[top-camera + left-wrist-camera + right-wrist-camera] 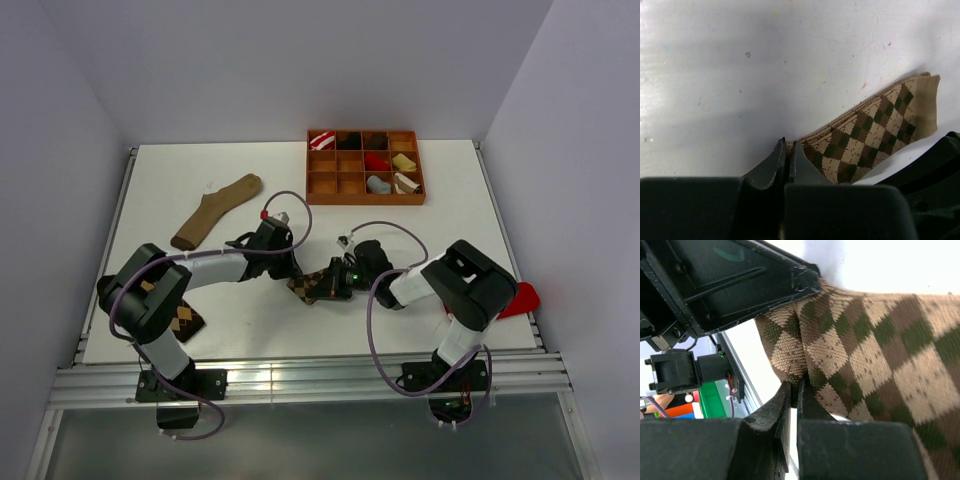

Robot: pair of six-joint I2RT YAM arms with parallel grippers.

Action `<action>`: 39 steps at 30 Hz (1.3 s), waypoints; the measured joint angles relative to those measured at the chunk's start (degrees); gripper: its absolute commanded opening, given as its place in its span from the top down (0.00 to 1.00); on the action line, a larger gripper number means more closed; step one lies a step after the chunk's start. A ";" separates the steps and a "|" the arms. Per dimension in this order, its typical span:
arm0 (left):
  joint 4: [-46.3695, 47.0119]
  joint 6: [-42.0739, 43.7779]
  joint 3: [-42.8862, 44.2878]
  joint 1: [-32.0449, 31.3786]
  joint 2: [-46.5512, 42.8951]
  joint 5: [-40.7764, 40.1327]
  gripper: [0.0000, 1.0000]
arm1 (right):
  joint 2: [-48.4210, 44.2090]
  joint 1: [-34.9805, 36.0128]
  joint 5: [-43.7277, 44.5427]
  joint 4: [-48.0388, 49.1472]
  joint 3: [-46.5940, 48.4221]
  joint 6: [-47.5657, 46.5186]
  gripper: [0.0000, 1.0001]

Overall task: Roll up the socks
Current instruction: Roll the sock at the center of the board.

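A light brown argyle sock lies at the table's middle, stretched between my two grippers. The left gripper is shut, pinching the sock's edge between its fingertips. Most of that sock spreads flat to the right of the jaws. My right gripper is shut on a fold of the same sock, with its jaws meeting at the fold's underside. Another argyle sock lies partly under the left arm near the front left.
A long plain tan sock lies at the back left. An orange compartment tray with several rolled socks stands at the back centre. A red object sits at the right table edge. The left gripper's body is close above the right jaws.
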 measured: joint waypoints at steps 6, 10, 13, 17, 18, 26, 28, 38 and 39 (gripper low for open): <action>-0.59 -2.38 -1.66 -0.39 -1.92 -1.49 1.00 | -2.34 0.00 1.07 -0.83 -1.68 0.46 1.00; -0.81 -4.02 -2.43 -0.59 -2.78 -2.71 1.00 | -2.60 0.02 1.62 -0.98 -1.97 1.22 1.00; -1.20 -5.42 -3.45 -0.70 -4.07 -4.00 1.00 | -2.60 0.02 1.70 -0.39 -2.38 2.32 1.00; -2.38 -6.78 -4.44 -0.72 -6.10 -5.86 1.00 | -3.23 0.00 1.88 -0.13 -3.23 3.06 1.00; -2.58 -7.04 -4.48 -0.72 -6.27 -6.16 0.99 | -3.89 0.00 2.16 -0.37 -3.56 3.08 1.00; -2.16 -9.01 -5.95 -0.72 -6.36 -7.06 0.97 | -5.01 0.00 3.13 -1.88 -4.15 3.67 1.00; -1.75 -9.35 -6.14 -0.68 -6.38 -7.08 0.92 | -2.97 0.00 2.21 -0.22 -4.00 4.46 1.00; -2.25 -10.93 -7.28 0.02 -10.10 -9.94 0.26 | 2.29 0.00 -1.53 5.03 -2.49 6.75 1.00; -2.47 -11.26 -7.30 0.02 -11.30 -10.40 0.23 | 2.29 0.00 -1.55 4.76 -2.36 6.73 1.00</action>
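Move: The left fingers are shut on the edge of the sock at the center; its rolled end lies about 3 cm back and 3 cm to the right, a centimetre lower, and its flat leg some 9 cm right and 3 cm ahead. The plain brown sock is roughly 20 cm left and 16 cm ahead. The right fingers still pinch the rolled end, its middle about 2 cm ahead and 1 cm left of them. Left hand draws the sock's edge about 4 cm left, then opens and rises clear; right keeps its pinch. ##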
